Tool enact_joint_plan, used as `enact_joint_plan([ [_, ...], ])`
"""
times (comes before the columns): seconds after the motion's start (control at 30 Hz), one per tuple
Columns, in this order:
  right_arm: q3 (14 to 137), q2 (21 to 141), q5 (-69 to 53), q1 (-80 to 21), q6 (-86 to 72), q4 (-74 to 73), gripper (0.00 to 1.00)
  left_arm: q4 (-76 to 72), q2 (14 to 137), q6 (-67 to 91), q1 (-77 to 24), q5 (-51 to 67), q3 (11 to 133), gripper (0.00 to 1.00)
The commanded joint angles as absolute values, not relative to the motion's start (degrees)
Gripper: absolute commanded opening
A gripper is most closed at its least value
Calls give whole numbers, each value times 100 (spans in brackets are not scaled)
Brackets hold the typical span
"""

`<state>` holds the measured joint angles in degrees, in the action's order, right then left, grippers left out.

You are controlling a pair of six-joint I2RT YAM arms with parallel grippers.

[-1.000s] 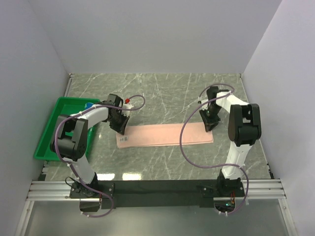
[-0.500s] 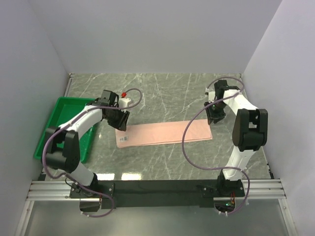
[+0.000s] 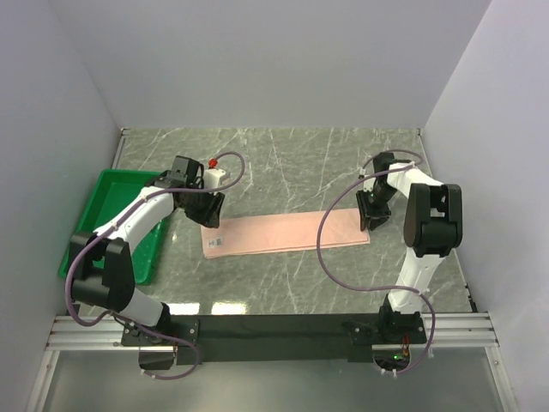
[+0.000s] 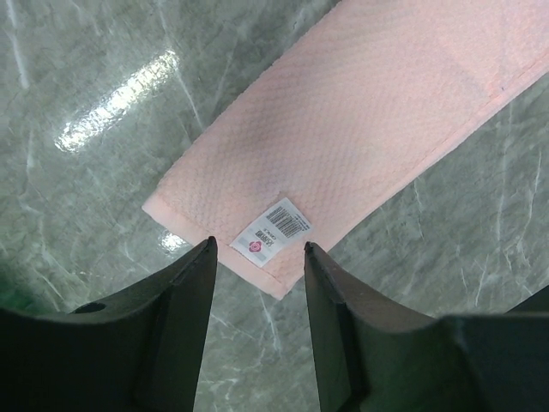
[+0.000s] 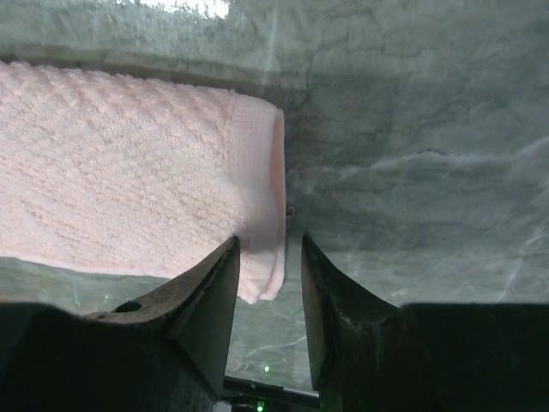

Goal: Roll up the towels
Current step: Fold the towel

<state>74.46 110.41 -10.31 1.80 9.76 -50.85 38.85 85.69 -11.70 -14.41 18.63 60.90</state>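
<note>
A pale salmon-pink towel [image 3: 287, 233] lies flat on the marble table as a long folded strip. Its left end carries a small white tag [image 4: 271, 232]. My left gripper [image 3: 210, 216] hovers above that end. In the left wrist view it [image 4: 257, 246] is open, with the towel's corner and the lower part of the tag between the fingertips. My right gripper [image 3: 375, 219] is at the towel's right end. There it [image 5: 268, 242] stands open astride the hemmed edge [image 5: 262, 215]. The cloth touches the left finger, and a gap shows at the right one.
A green plastic tray [image 3: 90, 236] sits at the table's left edge, partly under my left arm. White enclosure walls stand on the left, back and right. Purple cables loop off both arms, and the black base rail [image 3: 274, 328] runs along the near edge.
Both grippers have opened and let go of the towel's ends. The left one rose straight up above the left end. The right one lifted off, then came back down at the right end.
</note>
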Motion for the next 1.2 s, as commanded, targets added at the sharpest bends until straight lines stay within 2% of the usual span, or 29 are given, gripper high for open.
enact_joint_plan([
  [0.0,7330,11100,-941,106,853,-4852,42,3885,8288,-1108,-1424,1837,6161,51],
  [0.1,7225,11171,-835,26,826,-4747,39,3824,8279,-1064,-1424,1776,6152,52],
  [0.17,7155,11197,-809,-122,809,-4720,32,3823,8323,-1046,-1424,1767,6179,52],
  [0.2,7128,11197,-800,-158,800,-4685,27,3806,8341,-1011,-1424,1749,6214,52],
  [0.3,7093,11127,-791,-123,800,-4702,0,3788,8393,-976,-1424,1705,6275,52],
  [0.57,7312,10433,-475,755,1397,-5167,0,3815,8367,-1011,-1415,1608,6302,53],
  [0.6,7365,10285,-483,808,1450,-5229,0,3814,8350,-1028,-1415,1617,6302,61],
  [0.63,7496,10222,-483,809,1529,-5299,0,3823,8332,-1046,-1415,1661,6293,64],
  [0.73,7821,10082,-860,765,1573,-5694,0,3832,8271,-1081,-1406,1757,6293,66],
  [0.77,7883,10072,-1070,721,1573,-5878,0,3815,8227,-1090,-1398,1775,6284,72],
  [0.83,7945,10020,-1238,511,1538,-5985,0,3849,8209,-1134,-1380,1880,6293,99],
  [1.17,7919,10116,-2109,-1009,1108,-5959,0,4087,8288,-809,-1029,2338,6583,99],
])
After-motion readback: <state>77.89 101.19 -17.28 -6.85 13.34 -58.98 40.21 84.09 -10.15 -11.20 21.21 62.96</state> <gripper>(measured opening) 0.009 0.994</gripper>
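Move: Just under the right fingers, about 1 cm down, lies the pink towel's right end, its middle some 2 cm ahead and level sideways; its near right corner is about 3 cm back towards the base. The white label sits by the towel's other end, roughly 44 cm to the right hand's left and 3 cm back. From the left hand, that right end is some 45 cm to the right, 3 cm ahead and 8 cm lower. Sinking about half a centimetre, the right fingers shut on the towel's right-end edge near its near corner, pull it about 5 cm to the right, then lift it some 6–7 cm while swinging back left about 11 cm over the towel, turning counter-clockwise with the pinch kept. The left hand stays above the label end, spreads its half-open fingers wide and finally rises about 2 cm. ##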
